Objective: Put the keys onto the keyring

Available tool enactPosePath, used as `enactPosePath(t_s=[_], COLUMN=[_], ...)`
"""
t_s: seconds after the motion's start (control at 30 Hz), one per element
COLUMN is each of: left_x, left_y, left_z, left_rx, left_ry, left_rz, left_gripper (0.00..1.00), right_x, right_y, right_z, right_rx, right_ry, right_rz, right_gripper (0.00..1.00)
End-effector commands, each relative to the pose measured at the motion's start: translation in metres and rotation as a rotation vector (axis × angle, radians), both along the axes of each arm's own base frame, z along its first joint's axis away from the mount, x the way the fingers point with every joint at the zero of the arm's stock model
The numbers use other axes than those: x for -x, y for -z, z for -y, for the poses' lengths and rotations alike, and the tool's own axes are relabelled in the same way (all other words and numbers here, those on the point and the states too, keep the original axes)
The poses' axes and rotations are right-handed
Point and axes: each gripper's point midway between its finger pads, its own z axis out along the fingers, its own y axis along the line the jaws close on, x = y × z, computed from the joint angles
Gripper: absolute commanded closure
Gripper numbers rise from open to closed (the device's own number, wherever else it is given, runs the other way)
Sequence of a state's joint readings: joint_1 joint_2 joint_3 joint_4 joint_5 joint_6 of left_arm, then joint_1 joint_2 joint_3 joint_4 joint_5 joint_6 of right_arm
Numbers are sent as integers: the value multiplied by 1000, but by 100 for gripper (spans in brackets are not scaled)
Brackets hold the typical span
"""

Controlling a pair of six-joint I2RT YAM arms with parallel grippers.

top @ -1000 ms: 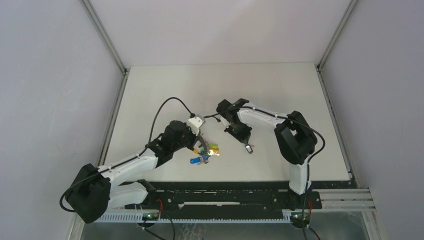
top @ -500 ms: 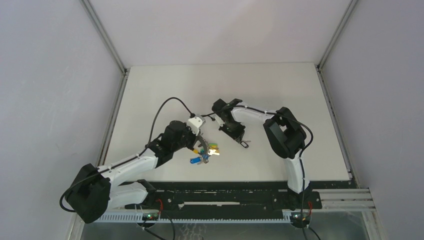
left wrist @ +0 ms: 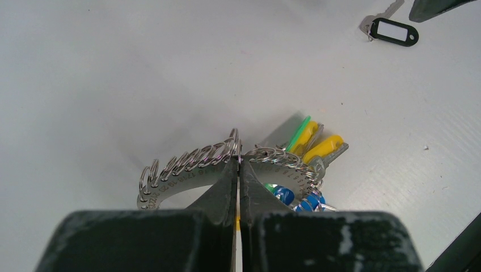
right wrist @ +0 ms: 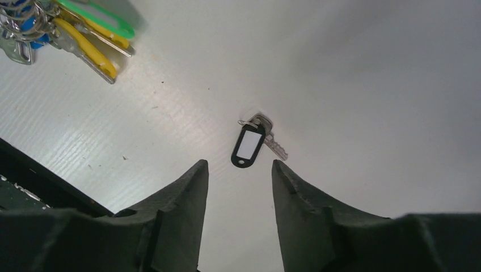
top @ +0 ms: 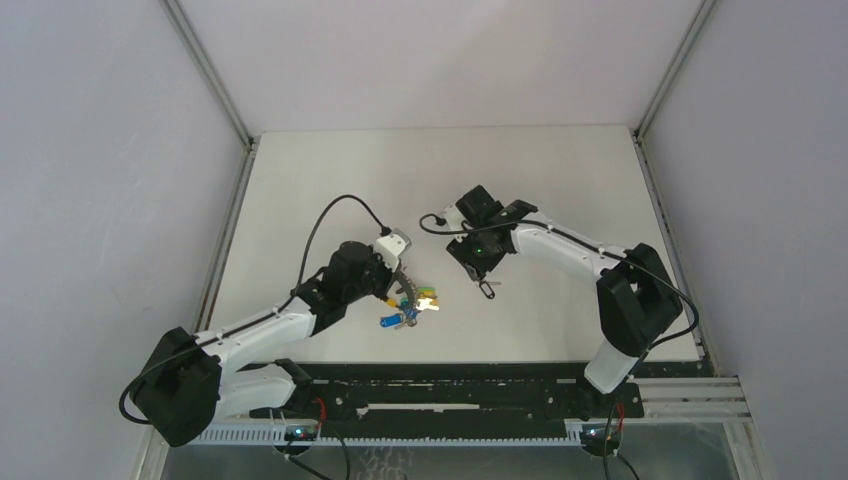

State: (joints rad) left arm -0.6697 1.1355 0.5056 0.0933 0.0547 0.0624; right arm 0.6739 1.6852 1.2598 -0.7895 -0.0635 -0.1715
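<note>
The key (right wrist: 264, 131) lies flat on the table with its black tag (right wrist: 248, 146), loose and apart from any finger; it also shows as the key (top: 489, 290) and the key (left wrist: 391, 29). My right gripper (right wrist: 239, 164) hovers just short of it, open and holding nothing. The keyring (left wrist: 187, 170) is a silvery curved band lined with small rings. It carries yellow, green and blue tags (left wrist: 309, 147). My left gripper (left wrist: 238, 163) is shut on the band's middle and holds it just above the table. In the top view, the left gripper (top: 398, 285) sits left of the right gripper (top: 478, 262).
The bunch of coloured tags (right wrist: 91, 34) hangs over the table to the left of the right gripper. The white table (top: 560, 180) ends at metal frame rails (top: 240, 200) on both sides. A black cable (top: 335, 205) loops above the left wrist.
My right gripper has gone from shut to open, with the key lying free, shifted slightly left. The right arm's elbow has swung out to the right. The left arm is unchanged.
</note>
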Motion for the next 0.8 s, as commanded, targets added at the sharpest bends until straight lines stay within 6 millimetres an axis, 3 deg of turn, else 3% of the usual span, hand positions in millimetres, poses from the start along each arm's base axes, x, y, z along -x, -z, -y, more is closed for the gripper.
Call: enactPosePath(t_s=[0.0, 0.3, 0.6, 0.77], left_x=[-6, -6, -5, -6], left_y=[-24, -24, -25, -25], left_z=[7, 7, 7, 7], left_rx=[44, 45, 46, 45], left_ry=[13, 17, 20, 18], left_rz=[76, 76, 78, 80], left_gripper=[100, 100, 100, 100], right_x=[-3, -15, -11, 5], right_y=[4, 23, 46, 53], right_z=[1, 9, 6, 6], right_rx=[-110, -283, -344, -338], right_ry=[-12, 146, 200, 222], right_rz=[-18, -114, -222, -277], right_gripper=[50, 33, 32, 34])
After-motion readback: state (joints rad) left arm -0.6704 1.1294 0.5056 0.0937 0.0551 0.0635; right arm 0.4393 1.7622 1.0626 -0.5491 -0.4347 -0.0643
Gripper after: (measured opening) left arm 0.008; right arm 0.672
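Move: Below the right hand, roughly 7 cm down, the loose key with its black tag lies on the table, about 1 cm back and 1 cm to the right. The yellow-headed keys on the keyring lie some 10 cm to this hand's left and 2 cm back, around 6 cm lower than it. From the left hand, which still holds the keyring, the loose key is about 15 cm to the right, 1 cm back and 8 cm down. Sinking about 5.5 cm in all, the right hand comes down around the loose key, first swinging some 2.5 cm to the right and then drifting partly back left on the way down. The wrist turns some 25 degrees, so that the fingers slant more to the left with a slight clockwise twist, while they open wider from under half to two-thirds. ##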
